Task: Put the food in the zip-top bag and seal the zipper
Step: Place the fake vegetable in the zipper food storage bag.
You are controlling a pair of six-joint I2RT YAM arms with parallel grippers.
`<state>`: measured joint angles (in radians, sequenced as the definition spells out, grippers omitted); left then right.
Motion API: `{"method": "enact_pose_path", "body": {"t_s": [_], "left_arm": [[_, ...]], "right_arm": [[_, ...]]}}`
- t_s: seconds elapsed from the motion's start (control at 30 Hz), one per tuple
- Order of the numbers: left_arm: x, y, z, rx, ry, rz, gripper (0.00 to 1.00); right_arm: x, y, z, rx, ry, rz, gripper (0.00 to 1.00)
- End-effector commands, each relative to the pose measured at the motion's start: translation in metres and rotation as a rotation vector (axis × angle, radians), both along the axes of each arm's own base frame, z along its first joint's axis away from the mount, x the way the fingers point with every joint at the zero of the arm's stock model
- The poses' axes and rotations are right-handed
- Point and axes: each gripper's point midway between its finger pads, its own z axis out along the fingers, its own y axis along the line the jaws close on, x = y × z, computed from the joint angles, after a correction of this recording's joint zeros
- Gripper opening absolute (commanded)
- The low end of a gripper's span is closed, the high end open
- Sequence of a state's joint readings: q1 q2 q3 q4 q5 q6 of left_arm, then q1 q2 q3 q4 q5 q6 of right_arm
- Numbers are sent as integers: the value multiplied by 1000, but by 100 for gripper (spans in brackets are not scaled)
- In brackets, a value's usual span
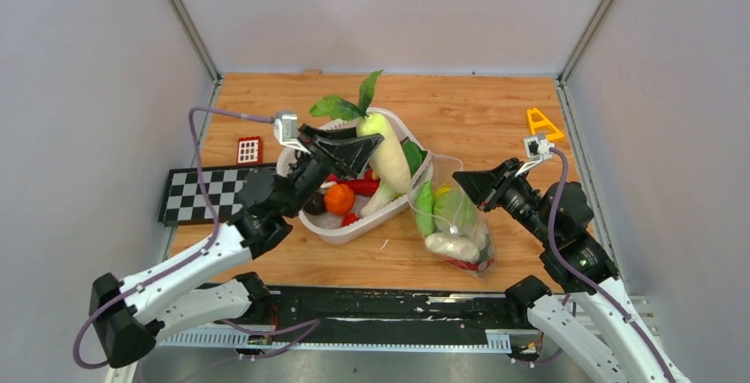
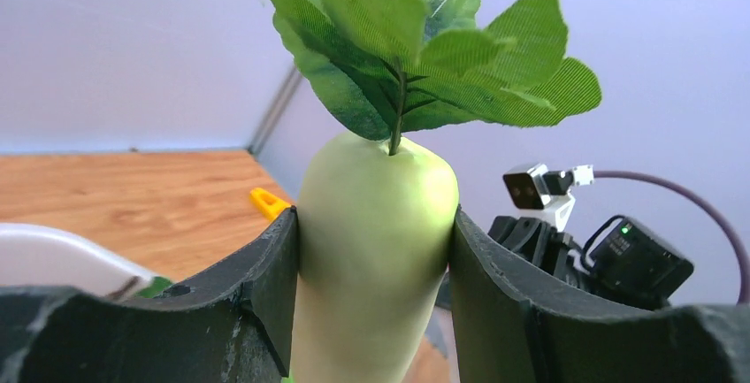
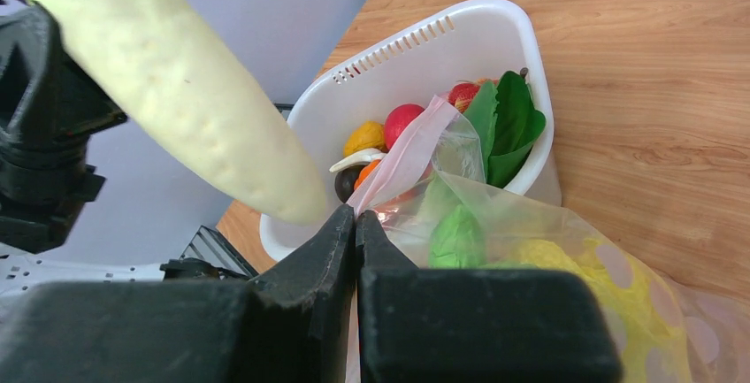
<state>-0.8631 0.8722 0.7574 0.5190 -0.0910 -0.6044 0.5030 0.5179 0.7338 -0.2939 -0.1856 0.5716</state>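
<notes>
My left gripper (image 1: 371, 146) is shut on the long white radish (image 1: 386, 155) near its green leafy top (image 1: 349, 103) and holds it tilted above the white tub (image 1: 340, 229); in the left wrist view the radish (image 2: 371, 250) fills the gap between the fingers. My right gripper (image 1: 460, 180) is shut on the pale pink zipper strip (image 3: 402, 164) of the zip-top bag (image 1: 453, 215), lifting its mouth edge. The bag holds yellow cabbage (image 3: 566, 264), green pieces (image 3: 455, 237) and a white piece (image 1: 451, 245). The tub holds red, orange (image 1: 340, 198) and dark purple pieces and a green leaf (image 3: 506, 122).
A black-and-white checkered board (image 1: 205, 191) lies left of the tub, with a small red grid block (image 1: 249, 149) behind it. A yellow triangular piece (image 1: 541, 123) lies at the back right. Grey walls enclose the wooden table (image 1: 478, 113).
</notes>
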Motion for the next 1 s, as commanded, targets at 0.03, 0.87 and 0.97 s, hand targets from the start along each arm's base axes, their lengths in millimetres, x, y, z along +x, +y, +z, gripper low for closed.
{"method": "enact_pose_path", "body": {"t_s": [0.03,0.87,0.97], "left_arm": [[-12,-14,35,-327,3,-120,19],[-27,-126,-103,-29,541,-317,32],[-35,-146,-106,53,542,-379,36]], "right_arm": [[0,1,28,59,-81,-2,4],[-10,5,50,90,-208,57,4],[-10,4,49,82,-205,52,3]]}}
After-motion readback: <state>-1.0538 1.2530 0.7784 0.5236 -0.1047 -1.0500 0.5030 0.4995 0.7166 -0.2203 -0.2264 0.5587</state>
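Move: My left hand holds the white radish upright by its upper end. The open mouth of the bag is about 12 cm to my right, 2 cm back and roughly 13 cm lower. The basket's middle is some 10 cm ahead, 4 cm left and 34 cm below; the white vegetable down in the bag is 8 cm back, 18 cm right and 33 cm below. My right hand pinches the bag rim, with the mouth's middle about 5 cm to its left, level fore and aft and just below. I swing the radish off the basket side towards the bag mouth, first mostly to my right and then more steeply down, some 12 cm each way in all. My left wrist tips the fingers down about 30 degrees from their upward slant and turns a little clockwise, keeping its grip. My right hand keeps the rim pinched and lifts it about 1.5 cm late on. ##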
